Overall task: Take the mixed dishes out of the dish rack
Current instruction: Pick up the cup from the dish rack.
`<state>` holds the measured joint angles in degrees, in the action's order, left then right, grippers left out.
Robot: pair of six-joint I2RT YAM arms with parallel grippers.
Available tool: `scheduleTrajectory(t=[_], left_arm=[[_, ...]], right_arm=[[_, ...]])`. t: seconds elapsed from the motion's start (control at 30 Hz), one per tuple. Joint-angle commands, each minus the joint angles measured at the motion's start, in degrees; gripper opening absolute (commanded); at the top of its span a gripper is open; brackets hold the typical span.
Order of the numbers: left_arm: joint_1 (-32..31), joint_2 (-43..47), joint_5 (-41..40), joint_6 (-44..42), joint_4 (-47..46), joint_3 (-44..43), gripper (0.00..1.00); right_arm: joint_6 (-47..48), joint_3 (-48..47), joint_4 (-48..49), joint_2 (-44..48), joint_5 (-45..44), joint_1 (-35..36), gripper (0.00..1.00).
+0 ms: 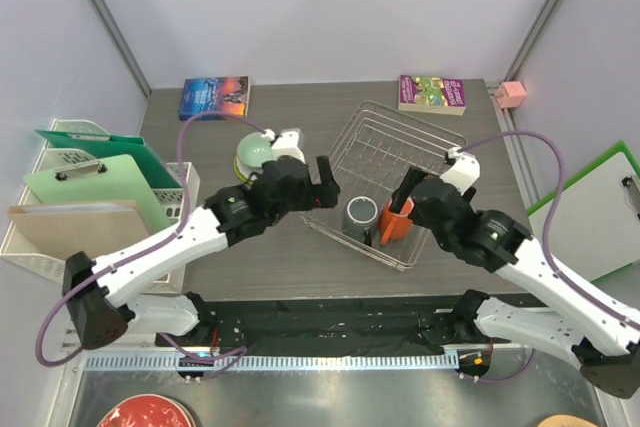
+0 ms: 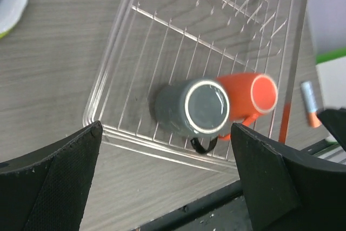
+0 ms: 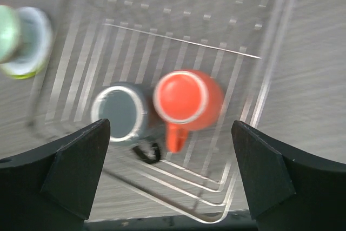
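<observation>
The silver wire dish rack lies in the middle of the table. Two mugs stand in its near corner: a grey metallic mug and, touching it on the right, an orange handled mug. My left gripper hovers open at the rack's left edge, short of the grey mug. Above the orange mug my right gripper hangs open and partly hides it from the top camera. Neither gripper holds anything. A pale mint-green bowl sits stacked on plates left of the rack.
A blue book and a purple book lie at the back. White slotted trays with green clipboards stand at the left. Another clipboard lies at the right. A red plate sits beyond the near edge.
</observation>
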<state>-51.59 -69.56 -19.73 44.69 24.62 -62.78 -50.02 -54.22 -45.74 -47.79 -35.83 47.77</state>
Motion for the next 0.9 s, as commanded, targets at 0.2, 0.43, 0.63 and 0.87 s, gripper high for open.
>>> scheduleTrajectory(t=[0.2, 0.43, 0.63, 0.87], left_arm=[[-7.64, -12.19, -16.14, 9.19, 15.65, -10.97, 1.00], [-7.73, -3.30, -13.06, 9.63, 0.43, 1.17, 1.00], [-7.82, -4.00, -12.88, 11.73, 2.54, 2.22, 1.00], [-8.17, -1.81, -13.14, 15.95, 2.54, 6.53, 1.00]], right_arm=[[-6.23, -1.52, -6.93, 0.11, 0.04, 0.04, 0.74], [-11.50, 1.31, -7.15, -0.70, 6.64, 0.31, 0.72], [-14.84, 4.73, -3.14, -2.83, 8.41, 2.68, 0.73], [-19.40, 8.76, 1.16, -3.98, 4.64, 2.86, 0.57]])
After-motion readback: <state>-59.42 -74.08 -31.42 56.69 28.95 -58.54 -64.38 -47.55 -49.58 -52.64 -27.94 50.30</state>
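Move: Nearly beneath the right hand lies the orange cup in the rack, about 3 cm ahead, 4 cm to its left and 13 cm below. The grey cup sits against it, roughly 9 cm farther left, and the rack's near corner about 10 cm nearer the base than the orange cup. From the left hand the grey cup is some 4 cm ahead, 8 cm right and 14 cm down, with the orange cup about 17 cm right and level with it. Sinking about 8 cm towards the orange cup, with a brief check on the way, the right hand also draws some 3 cm back and finally slightly left, coming over the handle side; its wrist tips about 15 degrees further down while the wide-open fingers narrow partway. The left hand lowers some 6 cm, easing back a little, fingers still wide open. Neither takes hold of a cup. ##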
